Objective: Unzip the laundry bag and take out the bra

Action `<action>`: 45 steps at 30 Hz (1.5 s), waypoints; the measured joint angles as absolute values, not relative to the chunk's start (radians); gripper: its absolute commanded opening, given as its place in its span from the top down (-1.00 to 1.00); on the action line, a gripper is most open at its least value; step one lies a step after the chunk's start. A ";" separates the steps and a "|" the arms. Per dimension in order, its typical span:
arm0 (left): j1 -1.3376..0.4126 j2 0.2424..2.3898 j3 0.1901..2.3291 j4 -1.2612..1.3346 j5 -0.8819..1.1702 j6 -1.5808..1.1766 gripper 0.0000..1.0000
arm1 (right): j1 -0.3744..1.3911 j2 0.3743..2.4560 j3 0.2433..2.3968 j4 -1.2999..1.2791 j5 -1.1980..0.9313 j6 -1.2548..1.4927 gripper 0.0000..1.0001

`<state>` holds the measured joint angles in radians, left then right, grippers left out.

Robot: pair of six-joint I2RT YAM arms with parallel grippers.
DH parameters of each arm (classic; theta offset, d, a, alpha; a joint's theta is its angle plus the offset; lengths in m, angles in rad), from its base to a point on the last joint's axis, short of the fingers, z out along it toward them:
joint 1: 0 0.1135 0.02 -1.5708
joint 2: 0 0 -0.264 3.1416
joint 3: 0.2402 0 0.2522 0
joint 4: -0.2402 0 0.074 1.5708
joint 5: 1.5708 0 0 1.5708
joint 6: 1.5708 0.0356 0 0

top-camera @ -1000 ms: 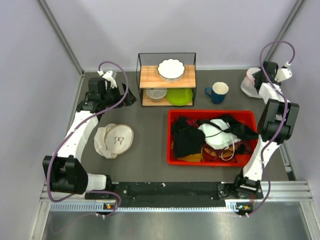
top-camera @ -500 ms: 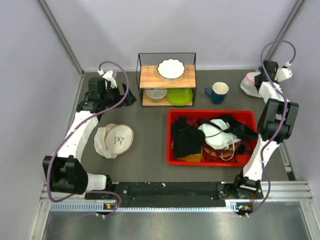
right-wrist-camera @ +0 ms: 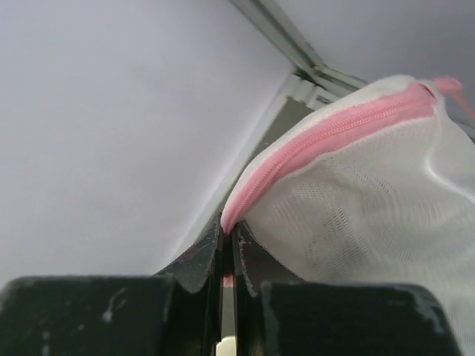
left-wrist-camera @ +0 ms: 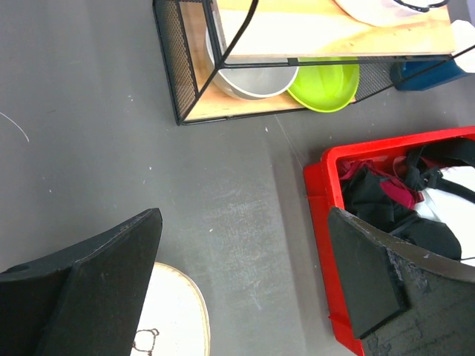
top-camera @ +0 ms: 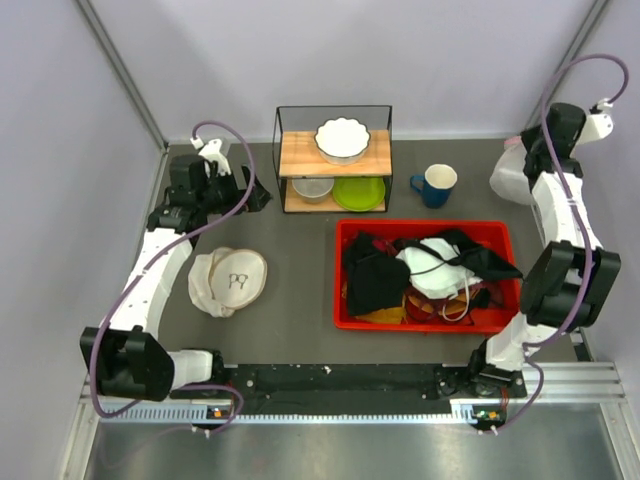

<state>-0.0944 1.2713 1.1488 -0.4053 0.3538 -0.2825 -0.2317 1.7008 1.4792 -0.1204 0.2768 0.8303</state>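
Note:
The laundry bag is a white mesh pouch hanging at the far right of the table, lifted off it. In the right wrist view the laundry bag shows its pink zipper band, closed. My right gripper is shut on the edge of that pink band; it shows high at the far right in the top view. My left gripper is open and empty above the table, left of the shelf; it also shows in the top view. The bra is hidden.
A red bin of mixed clothes sits centre right. A wire shelf holds bowls at the back, a blue mug beside it. A cream padded round piece with a black mark lies at the left.
My right arm has risen and swung outward, lifting the laundry bag off the table. My left arm has barely moved.

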 measured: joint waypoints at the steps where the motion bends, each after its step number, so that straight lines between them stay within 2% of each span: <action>1: -0.094 1.265 1.149 -0.406 0.358 -0.284 -0.98 | -0.231 1.676 1.478 -0.120 0.262 0.831 1.00; 18: -0.096 1.115 1.169 -0.495 0.409 -0.331 -0.98 | -0.156 1.282 1.441 -0.336 -0.163 0.769 1.00; 32: -0.098 1.132 1.176 -0.466 0.632 -0.414 -0.98 | -0.107 1.201 1.462 -0.388 -0.629 0.705 1.00; 39: -0.099 1.135 1.204 -0.458 0.671 -0.418 -0.98 | 0.140 1.196 1.436 -0.368 -0.837 0.603 1.00; 45: -0.093 1.158 1.242 -0.463 0.689 -0.412 -0.98 | 0.365 1.283 1.431 -0.365 -0.982 0.513 1.00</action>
<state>-0.0929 1.1584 1.2415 -0.4625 0.6891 -0.4122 0.3649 1.2831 1.4311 -0.3653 -0.9825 0.5125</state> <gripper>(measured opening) 0.989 0.020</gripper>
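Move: The laundry bag already hangs from my shut right fingers, and I take it to above the left end of the red bin, some 24 cm back, 40 cm left and 20 cm below my right hand. The bin's middle is about 24 cm back and 25 cm left; the blue mug stands roughly 4 cm back and 20 cm left, the shelf 47 cm left, nearly level. From my left hand, that bin end lies about 9 cm back and 25 cm right. Keeping my pinch on the pink zipper end, I swing the laundry bag about 40 cm left and 27 cm back, climbing early and dipping slightly at the end, on the near side of the mug and in over the bin, while the hand turns some 110 degrees counter-clockwise to point left. My open left hand rises, backs off and edges right, turning a little clockwise. ##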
